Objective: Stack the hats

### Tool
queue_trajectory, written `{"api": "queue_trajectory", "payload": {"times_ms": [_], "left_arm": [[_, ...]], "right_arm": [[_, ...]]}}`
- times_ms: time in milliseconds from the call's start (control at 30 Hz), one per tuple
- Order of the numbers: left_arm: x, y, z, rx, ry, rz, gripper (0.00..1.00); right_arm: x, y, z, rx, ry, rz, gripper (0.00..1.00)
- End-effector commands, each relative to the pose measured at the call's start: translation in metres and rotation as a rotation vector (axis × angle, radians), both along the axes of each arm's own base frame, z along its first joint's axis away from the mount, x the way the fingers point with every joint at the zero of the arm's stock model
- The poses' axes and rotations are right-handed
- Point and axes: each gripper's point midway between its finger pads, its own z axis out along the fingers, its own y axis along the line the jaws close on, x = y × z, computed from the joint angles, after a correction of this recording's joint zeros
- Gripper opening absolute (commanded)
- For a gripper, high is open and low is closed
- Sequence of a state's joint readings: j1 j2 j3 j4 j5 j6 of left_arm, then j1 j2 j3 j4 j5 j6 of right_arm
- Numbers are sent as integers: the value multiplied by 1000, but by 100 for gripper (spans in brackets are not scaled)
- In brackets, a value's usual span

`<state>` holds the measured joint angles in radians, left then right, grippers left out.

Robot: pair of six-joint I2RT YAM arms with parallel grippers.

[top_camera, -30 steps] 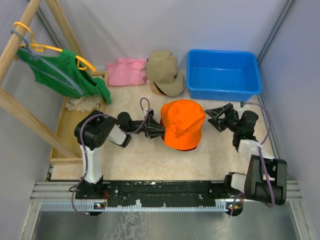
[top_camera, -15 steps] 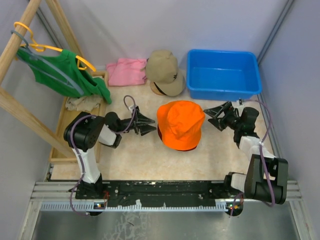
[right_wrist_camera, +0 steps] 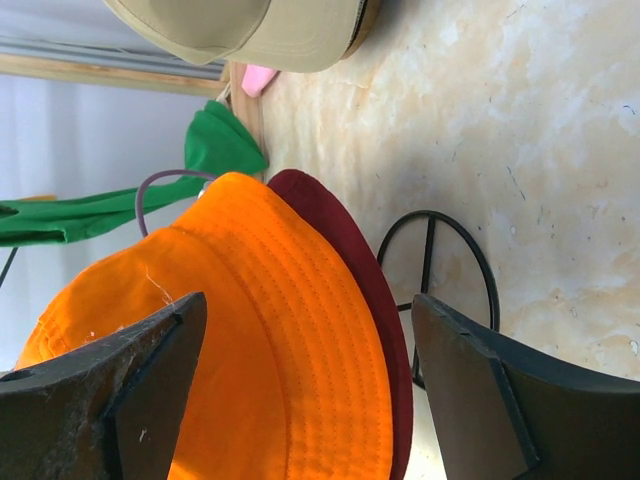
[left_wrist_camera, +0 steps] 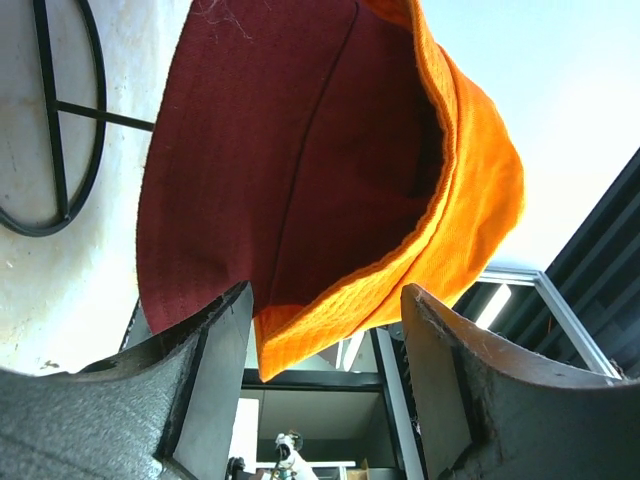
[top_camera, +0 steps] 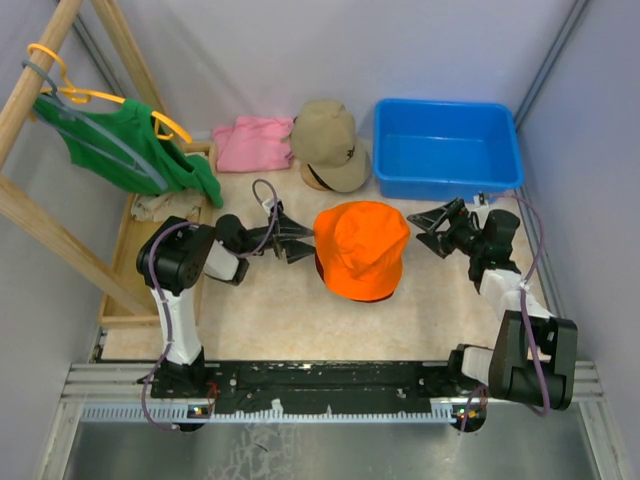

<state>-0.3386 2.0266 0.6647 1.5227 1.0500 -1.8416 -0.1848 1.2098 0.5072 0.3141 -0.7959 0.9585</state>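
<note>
A bright orange bucket hat (top_camera: 362, 250) sits mid-table on top of a dark red hat (left_wrist_camera: 270, 160), whose brim shows under it in both wrist views. Both rest on a black wire stand (right_wrist_camera: 440, 290). A tan cap (top_camera: 330, 143) lies at the back, apart from them. My left gripper (top_camera: 303, 243) is at the orange hat's left edge, jaws open; in the left wrist view the orange brim (left_wrist_camera: 400, 290) hangs loose between them. My right gripper (top_camera: 420, 232) is open just right of the hat, not touching it.
A blue bin (top_camera: 447, 148) stands at the back right. A pink folded cloth (top_camera: 253, 142) lies left of the tan cap. A green garment (top_camera: 130, 145) on a yellow hanger hangs from a wooden rack (top_camera: 40, 230) along the left side.
My left gripper let go of the orange hat's edge, opened, drew back left and came close again. The hat settled slightly left. The right gripper hardly moved.
</note>
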Motion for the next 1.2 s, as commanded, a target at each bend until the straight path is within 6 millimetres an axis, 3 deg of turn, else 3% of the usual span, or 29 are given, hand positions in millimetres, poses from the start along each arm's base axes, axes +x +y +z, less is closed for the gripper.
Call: {"api": "queue_trajectory", "payload": {"times_ms": [0, 233, 533, 667, 900, 967, 1167], "left_arm": [[-12, 1, 26, -78, -292, -16, 67], [-13, -7, 42, -102, -349, -37, 69], [-18, -10, 48, -116, -340, -35, 67], [-14, -14, 47, -122, -324, -26, 54], [-9, -14, 35, -114, -275, 8, 14], [-12, -13, 28, -103, -265, 7, 6], [-25, -4, -1, -49, -197, 18, 3]], "right_arm": [[9, 0, 28, -2, -99, 16, 84], [9, 0, 24, 5, -86, 17, 84], [7, 1, 20, 15, -79, 15, 84], [7, 1, 22, 16, -83, 17, 84], [0, 3, 21, 17, -80, 20, 84], [-3, 4, 20, 21, -79, 28, 84], [-9, 6, 19, 31, -85, 33, 85]]}}
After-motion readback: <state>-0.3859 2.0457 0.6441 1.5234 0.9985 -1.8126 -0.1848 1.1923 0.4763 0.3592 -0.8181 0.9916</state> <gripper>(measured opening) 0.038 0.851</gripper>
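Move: The orange hat's middle lies about 12 cm right of the left hand, nearly level in height and about 1 cm back, with its brim's left edge just beyond the open fingertips. The dark red hat sits beneath it, about 12 cm right, 1 cm back and 4 cm below the hand. The khaki hat is some 21 cm ahead and 5 cm right of the hand. From the right hand, the orange hat is roughly 14 cm left and 3 cm back. The left hand eases 2 cm right, rising slightly, pinches the orange hat's left brim, then draws it down 2 cm. ##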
